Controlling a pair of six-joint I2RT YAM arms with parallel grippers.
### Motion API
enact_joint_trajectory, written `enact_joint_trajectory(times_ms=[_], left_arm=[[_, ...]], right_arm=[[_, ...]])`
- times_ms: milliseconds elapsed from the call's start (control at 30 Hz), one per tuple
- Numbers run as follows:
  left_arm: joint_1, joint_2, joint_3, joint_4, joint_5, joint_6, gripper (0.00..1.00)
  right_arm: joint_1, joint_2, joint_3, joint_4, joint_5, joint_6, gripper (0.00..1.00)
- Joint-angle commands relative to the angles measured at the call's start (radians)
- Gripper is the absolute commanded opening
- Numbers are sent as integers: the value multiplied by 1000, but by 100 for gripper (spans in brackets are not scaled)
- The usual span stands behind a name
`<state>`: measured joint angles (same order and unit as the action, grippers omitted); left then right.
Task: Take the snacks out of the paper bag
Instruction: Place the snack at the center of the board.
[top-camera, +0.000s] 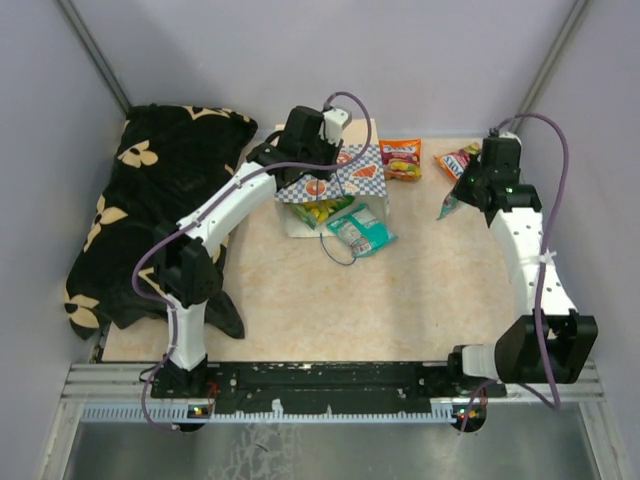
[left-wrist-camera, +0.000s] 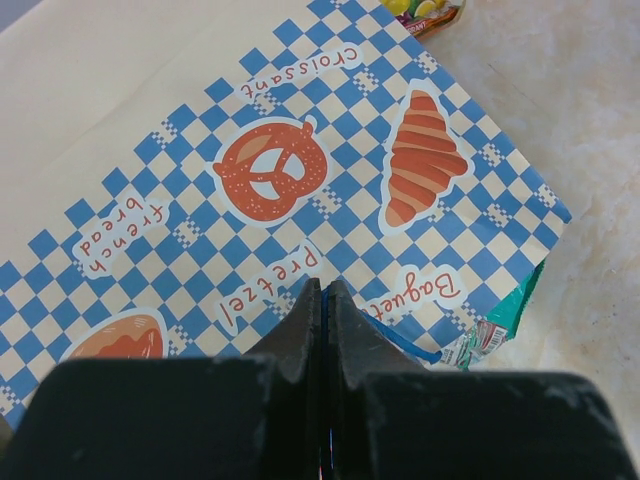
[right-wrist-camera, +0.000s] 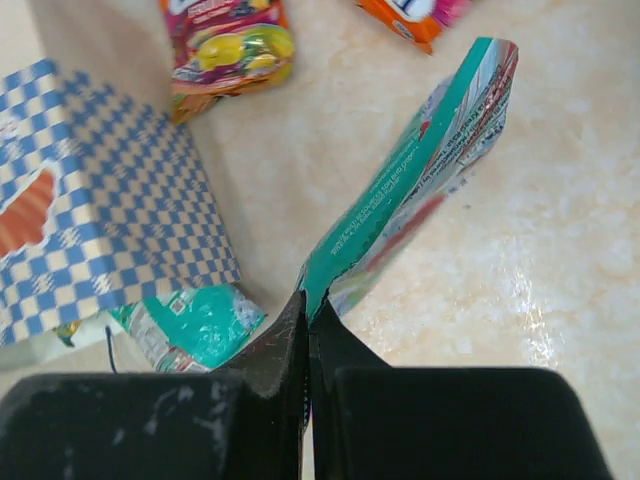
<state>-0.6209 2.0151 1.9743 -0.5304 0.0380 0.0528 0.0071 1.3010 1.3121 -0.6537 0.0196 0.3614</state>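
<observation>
The paper bag (top-camera: 352, 176) lies tilted at the back middle of the table, its checkered band (left-wrist-camera: 300, 180) filling the left wrist view. My left gripper (left-wrist-camera: 322, 292) is shut on its thin blue cord handle (left-wrist-camera: 405, 343), holding the bag from above (top-camera: 303, 165). A green-yellow snack (top-camera: 325, 212) and a teal one (top-camera: 361, 232) lie at the bag's mouth. My right gripper (right-wrist-camera: 308, 305) is shut on another teal snack (right-wrist-camera: 430, 165), which hangs above the table to the bag's right (top-camera: 451, 205). A red snack (top-camera: 401, 158) and an orange one (top-camera: 458, 160) lie on the table behind.
A black flower-patterned cloth (top-camera: 150, 200) covers the left side of the table. Bare marbled tabletop (top-camera: 420, 300) lies in front of the bag. Grey walls close in the back and both sides.
</observation>
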Motion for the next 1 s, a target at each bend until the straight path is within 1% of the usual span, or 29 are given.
enact_joint_trajectory(times_ms=[0, 67, 100, 167, 200, 267, 300, 433, 500, 567, 633, 700, 767, 900, 933, 967], left_arm=[[8, -55, -35, 31, -3, 9, 0], [9, -61, -52, 39, -2, 5, 0], [9, -61, -56, 41, 0, 3, 0], [9, -60, -58, 41, 5, -4, 0], [9, -58, -58, 41, 8, -7, 0], [9, -60, -62, 42, 17, -11, 0], [9, -60, -68, 44, 18, -13, 0], [9, -63, -86, 47, 14, -19, 0], [9, -63, -98, 46, 8, -23, 0], [9, -65, -107, 41, 8, -26, 0], [9, -70, -120, 34, 5, -27, 0], [9, -73, -130, 27, -4, -24, 0], [8, -75, -135, 21, -12, -24, 0], [9, -84, -153, 22, -16, -23, 0], [9, -84, -156, 23, -22, -20, 0], [9, -82, -154, 22, -26, -18, 0]], right_arm=[[-49, -47, -83, 226, 46, 185, 0], [-50, -111, -198, 397, -28, 349, 0], [-48, -144, -270, 469, -26, 473, 0], [-44, -203, -385, 560, 19, 713, 0], [-40, -230, -423, 552, 67, 823, 0], [-30, -273, -458, 472, 186, 1053, 0], [-29, -283, -451, 392, 231, 1170, 0], [-30, -256, -407, 180, 266, 1543, 0], [-30, -212, -384, 118, 276, 1699, 0], [-33, -152, -343, 66, 315, 1816, 0], [-54, -55, -284, 36, 327, 1850, 0], [-90, 36, -245, 66, 290, 1850, 0], [-130, 113, -248, 134, 233, 1852, 1], [-190, 214, -255, 195, 258, 1830, 3], [-206, 228, -254, 201, 269, 1817, 4], [-221, 238, -254, 211, 284, 1801, 10]])
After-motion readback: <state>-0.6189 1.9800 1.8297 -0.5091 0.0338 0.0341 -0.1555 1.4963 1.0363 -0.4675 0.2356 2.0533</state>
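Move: The right hand already holds the teal snack. The clear patch of board for it lies about 22 cm below that hand, roughly 3 cm back and straight in line sideways. The red-yellow snack lies some 15 cm ahead of the hand, the orange snack about 16 cm ahead and 16 cm left, and the other teal snack roughly 25 cm left and 3 cm back. From the left hand the patch is about 36 cm right, 12 cm back and 22 cm below. The right hand lowers the pinched teal snack some 12 cm towards the clear board nearer the robot than the red-yellow snack, easing slightly back at first, then going forward and about 8 cm to the right while the wrist rolls roughly 100 degrees clockwise, and its fingers only begin to slacken at the end. The left hand keeps its shut grip on the paper bag's blue handle and sinks about 4 cm with it, drifting slightly back. ##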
